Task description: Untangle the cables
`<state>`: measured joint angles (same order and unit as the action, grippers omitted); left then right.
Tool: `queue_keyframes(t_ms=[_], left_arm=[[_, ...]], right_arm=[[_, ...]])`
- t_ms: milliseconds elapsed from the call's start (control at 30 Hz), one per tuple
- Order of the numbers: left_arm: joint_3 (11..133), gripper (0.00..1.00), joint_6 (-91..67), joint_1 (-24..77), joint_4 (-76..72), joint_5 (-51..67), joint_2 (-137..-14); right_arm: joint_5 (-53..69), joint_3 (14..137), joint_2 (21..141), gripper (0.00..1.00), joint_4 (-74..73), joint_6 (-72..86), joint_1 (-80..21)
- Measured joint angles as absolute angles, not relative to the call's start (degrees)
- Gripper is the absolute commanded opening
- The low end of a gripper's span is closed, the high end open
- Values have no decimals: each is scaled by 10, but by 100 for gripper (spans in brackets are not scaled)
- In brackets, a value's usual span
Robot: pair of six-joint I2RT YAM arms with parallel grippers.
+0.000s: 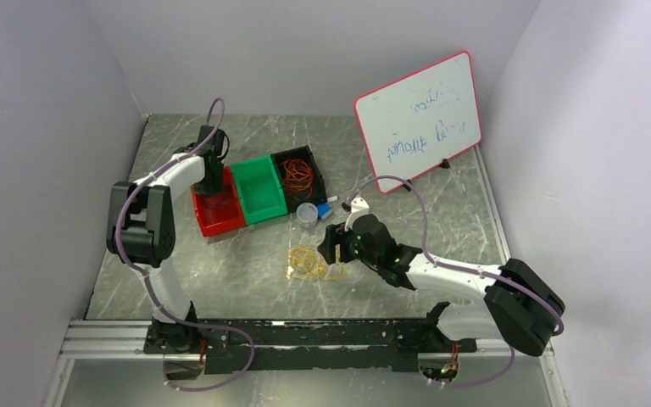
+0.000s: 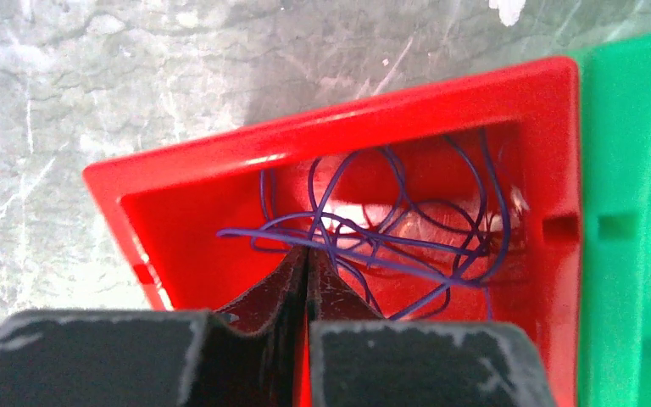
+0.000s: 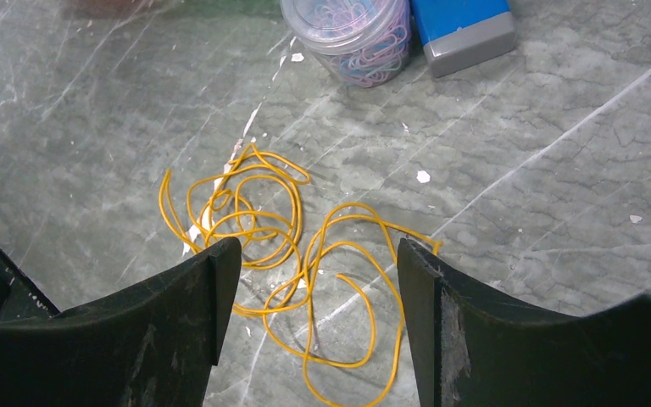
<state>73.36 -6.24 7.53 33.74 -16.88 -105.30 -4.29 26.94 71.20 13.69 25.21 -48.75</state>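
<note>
A dark purple cable (image 2: 407, 229) lies in loose loops inside the red bin (image 2: 220, 161). My left gripper (image 2: 307, 251) is inside that bin, shut, with purple strands meeting at its tips. In the top view the left gripper (image 1: 214, 192) stands over the red bin (image 1: 220, 222). A yellow cable (image 3: 271, 237) lies in loose loops on the table. My right gripper (image 3: 318, 248) hovers open just above it, one finger on each side. It also shows in the top view (image 1: 332, 246) beside the yellow cable (image 1: 308, 264). An orange cable (image 1: 297, 175) sits in the black bin (image 1: 314, 161).
A green bin (image 1: 261, 188) stands between the red and black bins. A jar of coloured paper clips (image 3: 347, 34) and a blue and grey block (image 3: 462, 25) sit just beyond the yellow cable. A whiteboard (image 1: 420, 119) leans at the back right.
</note>
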Motion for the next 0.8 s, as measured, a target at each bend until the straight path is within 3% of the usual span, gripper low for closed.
queue_keyframes(t_ms=[167, 433, 600, 800], left_arm=[[739, 9, -62, 75, 335, -169, -1075], [739, 27, -62, 75, 337, -170, -1036], [737, 38, -67, 75, 335, -175, -961], [684, 43, -76, 77, 302, -158, -821]], right_arm=[[-43, 269, 712, 71, 134, 252, -488], [-46, 270, 708, 71, 128, 250, -488], [-59, 275, 698, 71, 108, 249, -488], [-86, 294, 696, 71, 77, 255, -488]])
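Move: The left hand's nearly shut fingertips are at the far part of the red box, still on the purple cable; the box's middle is about 3 cm back, 1 cm to the right and 2 cm lower. The green box stands level with this hand and some 12 cm to its right, the black box about 22 cm right and 4 cm farther out. From the right hand the red box lies roughly 14 cm ahead, 27 cm to the left and 5 cm lower. The left hand dips the last centimetre into the red box and opens its fingers to a little under half, letting go of the purple cable. As they part it turns round and climbs away from the box, ever faster, to some 12 cm above where it began, while the wrist tips up about 20 degrees so that the fingers swing outward from straight down. ##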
